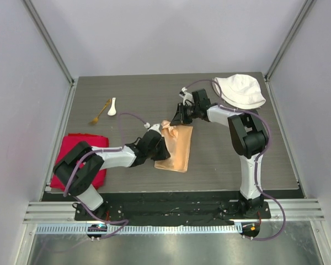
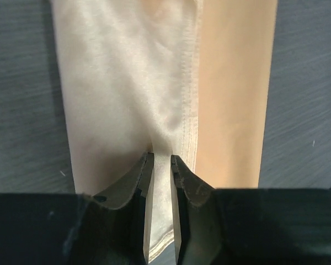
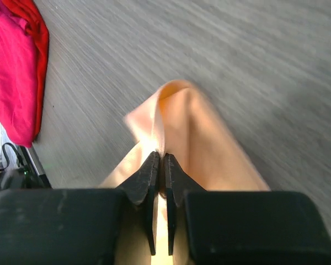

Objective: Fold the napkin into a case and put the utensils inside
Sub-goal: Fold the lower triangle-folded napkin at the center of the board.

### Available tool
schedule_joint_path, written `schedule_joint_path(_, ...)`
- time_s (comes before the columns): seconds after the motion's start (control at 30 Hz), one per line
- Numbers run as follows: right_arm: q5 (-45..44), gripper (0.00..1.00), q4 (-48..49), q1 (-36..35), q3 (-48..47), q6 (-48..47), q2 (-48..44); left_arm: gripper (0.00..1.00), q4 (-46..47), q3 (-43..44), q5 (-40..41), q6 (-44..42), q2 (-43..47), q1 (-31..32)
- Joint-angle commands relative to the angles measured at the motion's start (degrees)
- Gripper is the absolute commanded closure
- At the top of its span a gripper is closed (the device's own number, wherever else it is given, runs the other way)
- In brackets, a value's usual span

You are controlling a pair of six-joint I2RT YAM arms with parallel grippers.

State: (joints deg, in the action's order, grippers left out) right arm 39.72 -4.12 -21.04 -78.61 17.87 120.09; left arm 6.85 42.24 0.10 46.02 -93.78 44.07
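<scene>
The peach-orange napkin [image 1: 176, 149] lies partly folded in the middle of the table, a narrow layered strip. My left gripper [image 1: 165, 148] comes in from the left at the napkin's near-left edge and is shut on a pale fold of the napkin [image 2: 127, 83], with cloth between its tips [image 2: 161, 157]. My right gripper [image 1: 174, 123] is at the far-left corner, shut on the napkin [image 3: 204, 143] and lifting that corner into a peak [image 3: 160, 157]. The white spoon [image 1: 111, 108] and gold fork [image 1: 99, 114] lie side by side at the far left.
A bright red cloth [image 1: 80, 160] lies bunched at the near left, beside my left arm's elbow, and shows at the right wrist view's edge [image 3: 16, 66]. A white fabric hat [image 1: 240, 91] sits at the far right behind my right arm.
</scene>
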Motion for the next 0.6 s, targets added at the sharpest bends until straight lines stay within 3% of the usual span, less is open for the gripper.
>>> schedule_joint_path(0.0,-2.89,0.80,0.00,1.08,-5.49,-0.55,1.19,0.77,2.46,-3.30,1.05,3.63,0.97,2.07)
schedule_joint_path(0.17,-10.87,0.71,-9.39,1.17,-9.99,-2.66,0.51,0.77,3.87,-0.50,-1.59,6.09,-1.93,2.60)
schedule_joint_path(0.33,-15.82,0.61,-10.03,1.17,-2.97,-1.70,-9.42,0.76,2.82,1.27,-0.98,6.36,-2.02,2.68)
schedule_joint_path(0.5,-14.50,0.63,-9.60,-1.28,3.54,-0.38,-16.81,0.76,2.20,1.53,-1.15,6.54,-1.06,2.60)
schedule_joint_path(0.57,-12.92,0.71,-7.24,-2.77,6.79,0.15,-17.87,0.72,0.63,2.05,-1.24,6.28,0.17,2.68)
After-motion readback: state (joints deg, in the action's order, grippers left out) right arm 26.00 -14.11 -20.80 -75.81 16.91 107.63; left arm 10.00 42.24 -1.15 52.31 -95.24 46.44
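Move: At the napkin's far left corner, the right hand has its nearly shut fingers on the rumpled flap, whose middle is about 2 cm back, 2 cm left and 1 cm below. The napkin's middle is some 11 cm straight back and 3 cm below; the white cloth bag lies 14 cm ahead and 26 cm right. For the left hand, on the near left part, the napkin's middle is about 5 cm ahead, 4 cm right and 1 cm below; the flap, 13 cm ahead and 2 cm right. Opening its fingers, the right hand lets go of the flap, pushes nearly 4 cm forward, swings about as far to its right, then draws back and rises some 4 cm clear of the napkin, tilting slightly. The left hand keeps its narrowly parted fingertips down on the near left part and drags it about 2 cm right and 1 cm back, stopping before the right hand does. ##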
